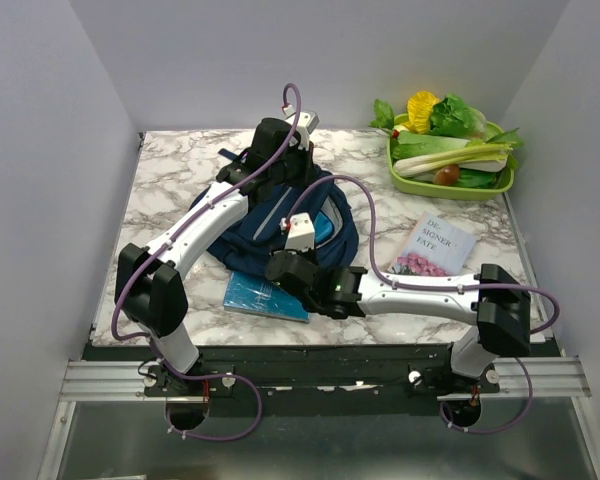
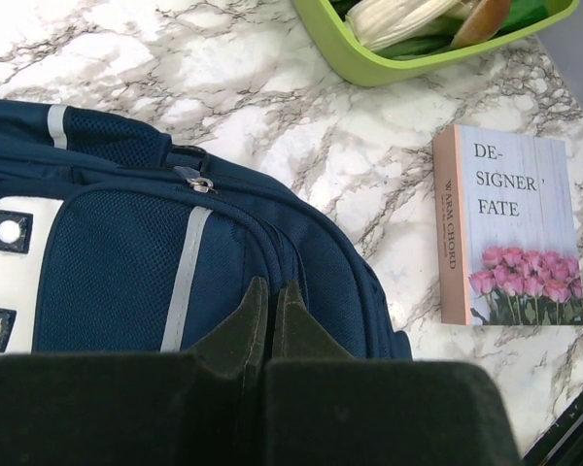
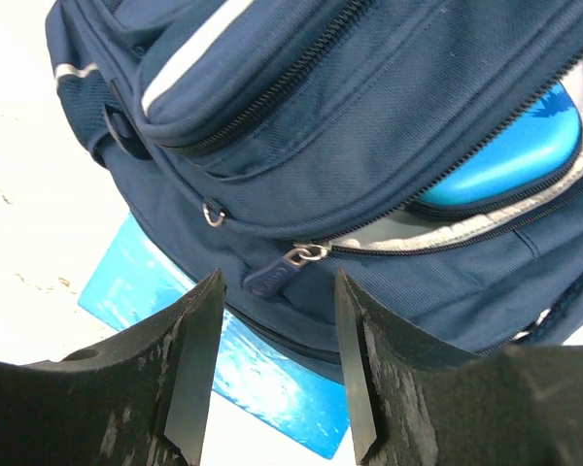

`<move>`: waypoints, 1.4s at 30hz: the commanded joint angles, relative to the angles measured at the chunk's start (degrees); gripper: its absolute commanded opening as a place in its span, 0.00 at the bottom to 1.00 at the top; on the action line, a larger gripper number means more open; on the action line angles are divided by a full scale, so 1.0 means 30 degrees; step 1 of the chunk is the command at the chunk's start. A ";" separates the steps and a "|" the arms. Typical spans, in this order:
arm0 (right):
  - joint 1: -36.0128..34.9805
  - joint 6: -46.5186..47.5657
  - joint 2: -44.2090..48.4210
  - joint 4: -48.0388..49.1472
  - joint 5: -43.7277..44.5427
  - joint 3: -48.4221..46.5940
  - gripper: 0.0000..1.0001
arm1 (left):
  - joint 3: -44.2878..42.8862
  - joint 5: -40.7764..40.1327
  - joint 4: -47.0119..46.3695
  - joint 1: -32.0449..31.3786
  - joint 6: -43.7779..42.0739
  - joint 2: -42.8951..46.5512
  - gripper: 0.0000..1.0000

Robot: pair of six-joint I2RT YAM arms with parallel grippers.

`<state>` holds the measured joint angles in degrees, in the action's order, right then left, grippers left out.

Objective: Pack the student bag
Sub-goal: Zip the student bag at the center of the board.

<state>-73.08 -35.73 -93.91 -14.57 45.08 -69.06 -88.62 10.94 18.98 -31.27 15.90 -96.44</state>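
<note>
The navy student bag (image 1: 315, 215) lies in the middle of the marble table, on top of a flat blue book (image 1: 265, 298). My left gripper (image 2: 270, 285) is shut, its tips together over the bag's side (image 2: 126, 272) near the grey stripe; whether fabric is pinched does not show. My right gripper (image 3: 277, 279) is open at the bag's near edge, and the zipper's blue pull tab (image 3: 270, 280) lies between its fingertips, untouched. The zip there stands partly undone, and a blue pencil case (image 3: 505, 155) shows inside the opening.
A book titled "Designer Fate" (image 1: 435, 245) with pink flowers on its cover lies right of the bag. At the back right stands a green tray (image 1: 500, 186) of vegetables. The blue book (image 3: 165, 320) sticks out from under the bag toward the near table edge.
</note>
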 commanded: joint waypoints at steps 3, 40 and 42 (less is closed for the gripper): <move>0.0539 0.0043 -0.1040 0.1369 -0.0582 -0.0857 0.58 | -0.0343 -0.0482 -0.2051 -0.0183 0.0793 0.0126 0.00; 0.1772 -0.3356 0.1535 -0.0391 -0.1697 0.3067 0.01 | 0.2437 0.5928 0.0405 0.1571 -0.3714 0.3520 0.79; 0.1772 -0.3122 0.1712 -0.0213 -0.1609 0.3155 0.01 | 0.2994 0.6837 0.0819 0.1837 -0.4998 0.4020 0.79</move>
<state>-68.07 -44.23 -91.66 -15.68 39.31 -61.01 -82.46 21.26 17.19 -28.10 8.25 -88.38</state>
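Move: The right hand, half open, has the bag's zip pull about 3 cm ahead, level sideways and some 2 cm below. A small metal ring sits about 4 cm to the left of the pull, the blue pencil case shows in the bag's gap roughly 7 cm ahead and 9 cm right of the hand, and the turquoise book lies about 8 cm back, 3 cm left, 13 cm down. For the left hand, the pull is some 15 cm back, 5 cm left and 10 cm below. The right fingers close on the zip pull after easing about 3 cm forward and 2 cm down to it, then keep it pinched while drawing right, back and down some 4–5 cm. The left hand keeps its shut fingers on the bag's outer cloth, nearly still, until the pull is caught; then it opens wide, lets go and backs off about 5 cm back, up and somewhat left. ##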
